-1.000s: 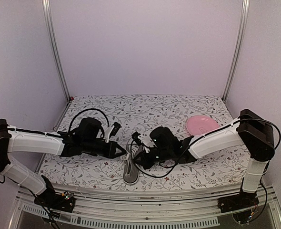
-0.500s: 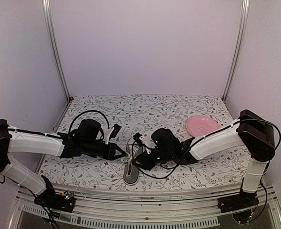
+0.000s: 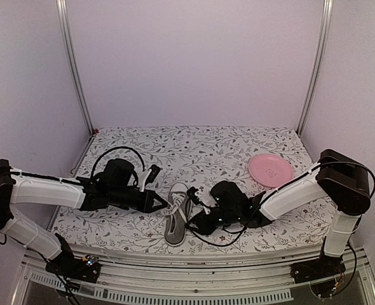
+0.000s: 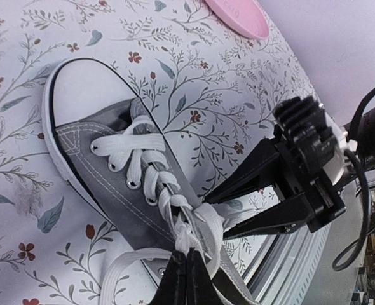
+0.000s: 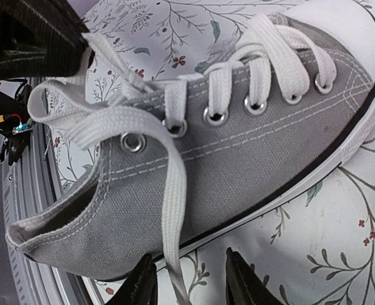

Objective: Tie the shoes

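Note:
The grey sneaker (image 3: 175, 222) with white laces lies near the table's front edge, toe pointing away. In the left wrist view my left gripper (image 4: 187, 274) is shut on a white lace loop (image 4: 189, 238) at the top of the shoe (image 4: 98, 171). My left gripper (image 3: 163, 204) comes in from the shoe's left. My right gripper (image 3: 192, 219) sits beside the shoe's right flank. In the right wrist view the right gripper (image 5: 189, 287) is open, and a loose lace end (image 5: 171, 235) hangs down the shoe's side (image 5: 251, 165) between its fingers, not pinched.
A pink round plate (image 3: 270, 169) lies at the back right of the floral table cover (image 3: 194, 149). The table's front rail (image 3: 194, 260) runs just beyond the shoe's heel. A black cable (image 3: 114, 151) loops over the left arm.
My right gripper has opened, letting go of the lace, and drawn back to the right and nearer the front edge. The left gripper stays shut on its lace.

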Action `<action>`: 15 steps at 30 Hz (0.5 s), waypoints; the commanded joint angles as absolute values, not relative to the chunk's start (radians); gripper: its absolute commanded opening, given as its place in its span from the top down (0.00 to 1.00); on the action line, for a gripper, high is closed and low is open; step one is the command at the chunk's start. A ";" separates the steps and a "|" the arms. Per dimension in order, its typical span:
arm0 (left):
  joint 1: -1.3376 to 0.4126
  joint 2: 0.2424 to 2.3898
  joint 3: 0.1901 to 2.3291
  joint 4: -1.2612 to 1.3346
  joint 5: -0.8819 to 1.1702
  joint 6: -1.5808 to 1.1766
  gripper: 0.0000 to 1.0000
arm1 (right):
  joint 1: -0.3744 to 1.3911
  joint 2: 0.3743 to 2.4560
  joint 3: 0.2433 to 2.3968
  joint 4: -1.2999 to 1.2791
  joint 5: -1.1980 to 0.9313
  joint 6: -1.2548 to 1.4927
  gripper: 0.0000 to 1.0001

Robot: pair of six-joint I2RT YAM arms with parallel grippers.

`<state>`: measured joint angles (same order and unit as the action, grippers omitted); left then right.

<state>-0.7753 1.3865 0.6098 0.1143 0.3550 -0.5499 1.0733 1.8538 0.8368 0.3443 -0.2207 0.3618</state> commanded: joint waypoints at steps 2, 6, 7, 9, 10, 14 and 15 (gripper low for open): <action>-0.758 1.367 0.596 0.144 0.354 -0.536 1.00 | 1.064 1.833 0.807 0.460 -0.256 0.389 0.82; -0.757 1.375 0.582 0.156 0.364 -0.538 1.00 | 1.054 1.807 0.821 0.480 -0.246 0.390 0.97; -0.757 1.377 0.580 0.160 0.370 -0.539 1.00 | 1.054 1.801 0.828 0.478 -0.246 0.383 0.97; -0.757 1.382 0.577 0.164 0.377 -0.541 1.00 | 1.054 1.795 0.851 0.469 -0.254 0.366 0.98; -0.756 1.384 0.577 0.164 0.380 -0.543 1.00 | 1.055 1.795 0.862 0.462 -0.258 0.358 0.98; -0.757 1.390 0.577 0.172 0.383 -0.542 1.00 | 1.063 1.819 0.899 0.438 -0.290 0.335 0.98; -0.757 1.390 0.578 0.173 0.383 -0.543 1.00 | 1.069 1.825 0.905 0.434 -0.296 0.332 0.98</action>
<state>-0.7719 1.3869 0.5877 0.1387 0.3702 -0.5499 1.0595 1.8297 0.8646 0.4282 -0.2581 0.3637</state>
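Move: My right hand is low on the shoe's right side, with the loose lace already hanging between its open fingers. From this hand the middle of the shoe is about 4 cm ahead and 4 cm left, roughly level; the lace knot is some 5 cm ahead, 5 cm left and 3 cm higher. From my left hand, which holds the other lace, the loose lace is about 7 cm right, 4 cm back and 5 cm lower. I shut my right fingers on the hanging lace at the shoe's right side, then lift it about 4 cm, easing some 2 cm left and a little forward towards the shoe's top and the knot, with the fingertips tipping up slightly. My shut left hand stays nearly in place and keeps its pinch on the other lace. ##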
